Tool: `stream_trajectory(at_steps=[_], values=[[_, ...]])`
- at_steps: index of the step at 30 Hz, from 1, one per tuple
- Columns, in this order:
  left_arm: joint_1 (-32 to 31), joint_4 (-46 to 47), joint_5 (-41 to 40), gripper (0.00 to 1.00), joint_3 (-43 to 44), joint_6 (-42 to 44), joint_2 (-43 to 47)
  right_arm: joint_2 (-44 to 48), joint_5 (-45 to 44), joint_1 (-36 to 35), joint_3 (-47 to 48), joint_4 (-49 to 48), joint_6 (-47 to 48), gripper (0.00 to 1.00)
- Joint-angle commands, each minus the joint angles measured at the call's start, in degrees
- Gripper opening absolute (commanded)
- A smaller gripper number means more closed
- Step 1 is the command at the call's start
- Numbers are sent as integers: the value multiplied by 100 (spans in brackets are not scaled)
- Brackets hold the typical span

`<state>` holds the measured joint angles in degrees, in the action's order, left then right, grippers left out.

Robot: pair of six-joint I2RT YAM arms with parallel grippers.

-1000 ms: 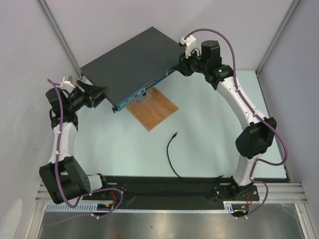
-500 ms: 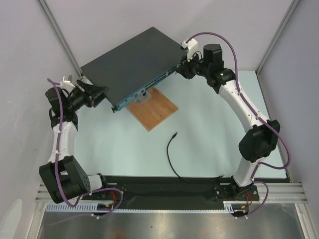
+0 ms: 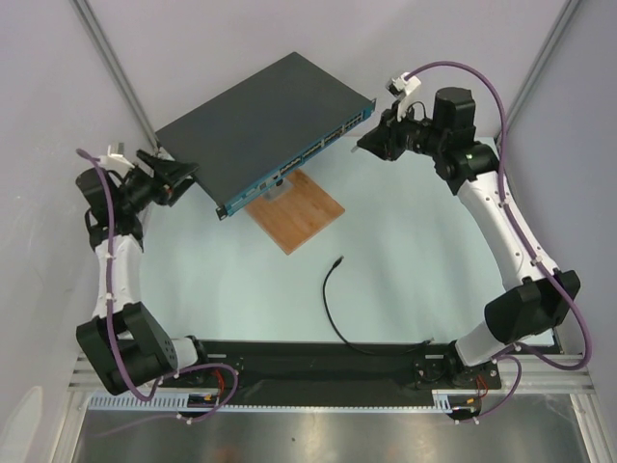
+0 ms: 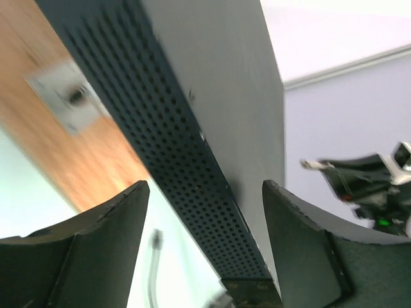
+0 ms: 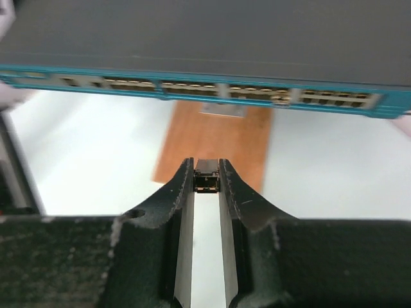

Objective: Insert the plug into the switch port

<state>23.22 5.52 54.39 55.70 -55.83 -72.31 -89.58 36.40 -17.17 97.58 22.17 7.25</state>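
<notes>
The switch [image 3: 260,116] is a flat dark-grey box, and the row of ports [image 3: 299,159] on its teal front strip shows again in the right wrist view as ports [image 5: 192,85]. The plug [image 3: 338,260] lies on the table at the end of a thin black cable [image 3: 328,309], and it is blurred in the left wrist view as the plug [image 4: 156,239]. My left gripper [image 3: 178,174] is open, its jaws either side of the switch's left end [image 4: 192,160] without touching it. To the right of the switch, my right gripper [image 3: 366,143] is shut on a small metal piece [image 5: 206,176] and faces the ports.
A brown wooden board [image 3: 297,209] lies under and in front of the switch, with a grey metal piece [image 3: 275,188] on it. Walls with aluminium posts close in the back and sides. The cable runs down to the black base rail [image 3: 318,352].
My right gripper has pulled back to the right, away from the switch's right end, with the small metal piece still in it. My left gripper has opened wider and drawn back a little to the left.
</notes>
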Motion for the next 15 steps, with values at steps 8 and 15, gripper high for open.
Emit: stream_trajectory(at_steps=[8,15], values=[[-158,-1744,-86,78,2153,4207,999,652,1791,56,-783,-1363,-2461,0],[-3874,-3609,-2448,78,2691,7690,1264,1109,2055,38,-1687,-3155,-4046,0]])
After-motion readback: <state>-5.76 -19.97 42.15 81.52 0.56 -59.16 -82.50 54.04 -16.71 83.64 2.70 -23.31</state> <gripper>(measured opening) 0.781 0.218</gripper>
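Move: At the switch's near-left side, the left hand's open fingers sit about 3 cm left of its edge; the front near corner is some 9 cm back and 6 cm right, level with them. The plug is roughly 38 cm right of the left hand, 4 cm ahead, 7 cm higher. From the right hand, holding the plug, the port area it has just left lies about 9 cm ahead, 6 cm left, 4 cm lower, and the switch's far front corner 13 cm ahead, 1 cm right, 4 cm lower. Swinging up off the switch's side, the left hand first edges a few centimetres left, then sweeps right and back, some 15 cm up in all, fingers still wide, rolling about 70 degrees as it nears the plug. The right hand keeps its pinch on the plug and draws about 7 cm back, slightly left, away from the ports, its fingers swinging to point more to the left. ##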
